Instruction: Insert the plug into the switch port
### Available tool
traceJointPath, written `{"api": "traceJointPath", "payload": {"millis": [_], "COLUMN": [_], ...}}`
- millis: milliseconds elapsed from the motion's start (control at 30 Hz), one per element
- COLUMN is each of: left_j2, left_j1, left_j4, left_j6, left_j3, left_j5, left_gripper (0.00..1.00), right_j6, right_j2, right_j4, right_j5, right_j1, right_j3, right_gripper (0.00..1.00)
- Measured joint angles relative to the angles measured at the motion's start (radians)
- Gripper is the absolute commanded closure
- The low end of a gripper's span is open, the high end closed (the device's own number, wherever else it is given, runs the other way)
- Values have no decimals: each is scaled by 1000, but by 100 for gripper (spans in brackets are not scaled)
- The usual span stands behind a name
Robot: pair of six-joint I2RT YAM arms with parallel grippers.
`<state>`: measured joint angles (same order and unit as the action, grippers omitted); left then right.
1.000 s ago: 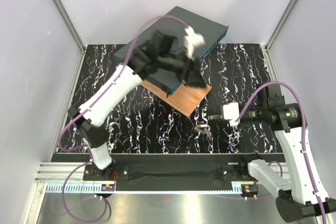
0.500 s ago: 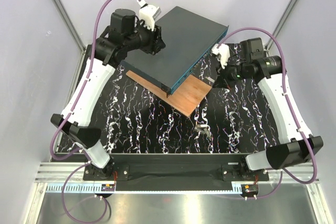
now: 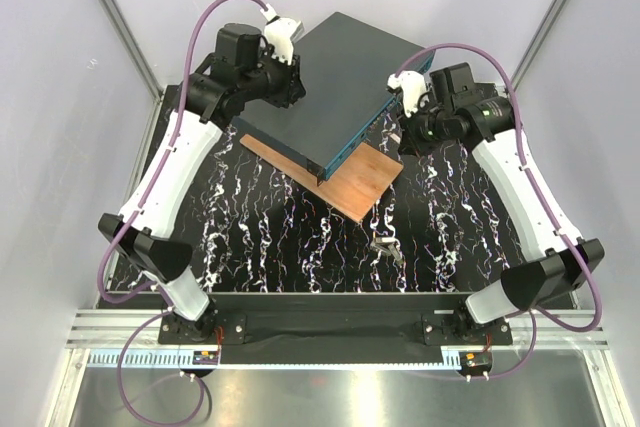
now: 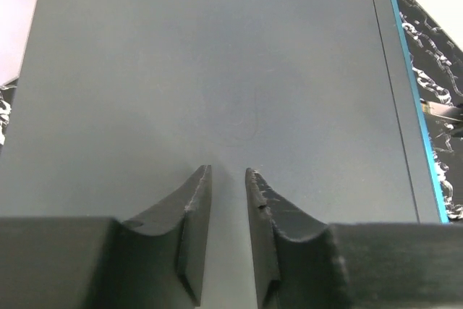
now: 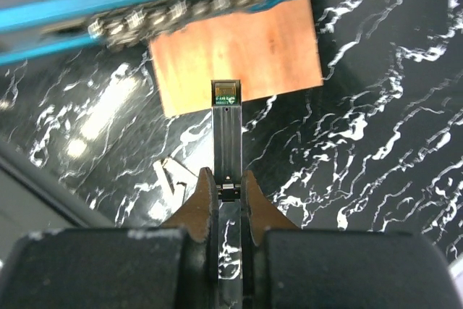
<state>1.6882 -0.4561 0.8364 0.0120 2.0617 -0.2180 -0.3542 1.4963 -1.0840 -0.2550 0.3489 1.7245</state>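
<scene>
The switch (image 3: 335,87) lies tilted at the back of the table, its teal port face (image 3: 375,127) turned to the right front. My left gripper (image 3: 296,82) sits over its back left edge. In the left wrist view the gripper (image 4: 228,173) hovers over the dark top (image 4: 217,70) with a narrow, empty gap between its fingers. My right gripper (image 5: 226,179) is shut on the plug (image 5: 226,128), a slim dark bar with a small gold tip. That tip points at the row of ports (image 5: 181,9), a short way off. From above, this gripper (image 3: 400,137) is just right of the port face.
A thin wooden board (image 3: 350,182) lies under the switch's front corner on the black marbled table (image 3: 260,237). A small pale metal piece (image 3: 386,248) lies on the table nearer the arm bases. Grey walls stand on both sides.
My left arm swung from over the switch's front to its back left edge, and its jaws narrowed. My right arm carried the plug from the front right up to the port face.
</scene>
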Motion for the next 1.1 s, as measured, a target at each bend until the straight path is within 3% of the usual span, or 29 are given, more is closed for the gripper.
{"api": "traceJointPath", "payload": {"millis": [33,133,1100], "left_j2": [2,14,50], "left_j1": [0,0,0], "left_j4": [0,0,0], "left_j6": [8,16,24], "left_j3": [0,0,0], "left_j5": [3,14,-13], "left_gripper": [89,100,100], "right_j6": [14,49,39], "right_j2": [6,11,70], "right_j4": [10,26,40], "right_j5": [16,52,95], "right_j1": [3,5,63], "right_j3": [2,5,98], "right_gripper": [100,100,100]}}
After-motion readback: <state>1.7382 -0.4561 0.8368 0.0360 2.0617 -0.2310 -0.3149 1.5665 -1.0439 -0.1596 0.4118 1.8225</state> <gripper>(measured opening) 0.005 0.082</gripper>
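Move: Some 5 cm ahead and 6 cm left of the right hand, about 1 cm higher, is the switch port facing the plug it holds. The wood board's bare part lies about 7 cm back, 12 cm left and 13 cm below that hand. From the left hand, the switch's middle is about level in reach, 7 cm right and 5 cm down; the port lies roughly 4 cm back, 17 cm right and 5 cm down. Closing in on the port row with the plug still pinched, the right hand goes about 2.5 cm forward and 2 cm left, rising some 2 cm on the way before settling slightly, its fingers tipping up about 5 degrees, until the plug's tip meets the port mouth. Meanwhile the left hand shuts its part-open, empty fingers and sinks about 2 cm towards the switch lid, then holds there. ##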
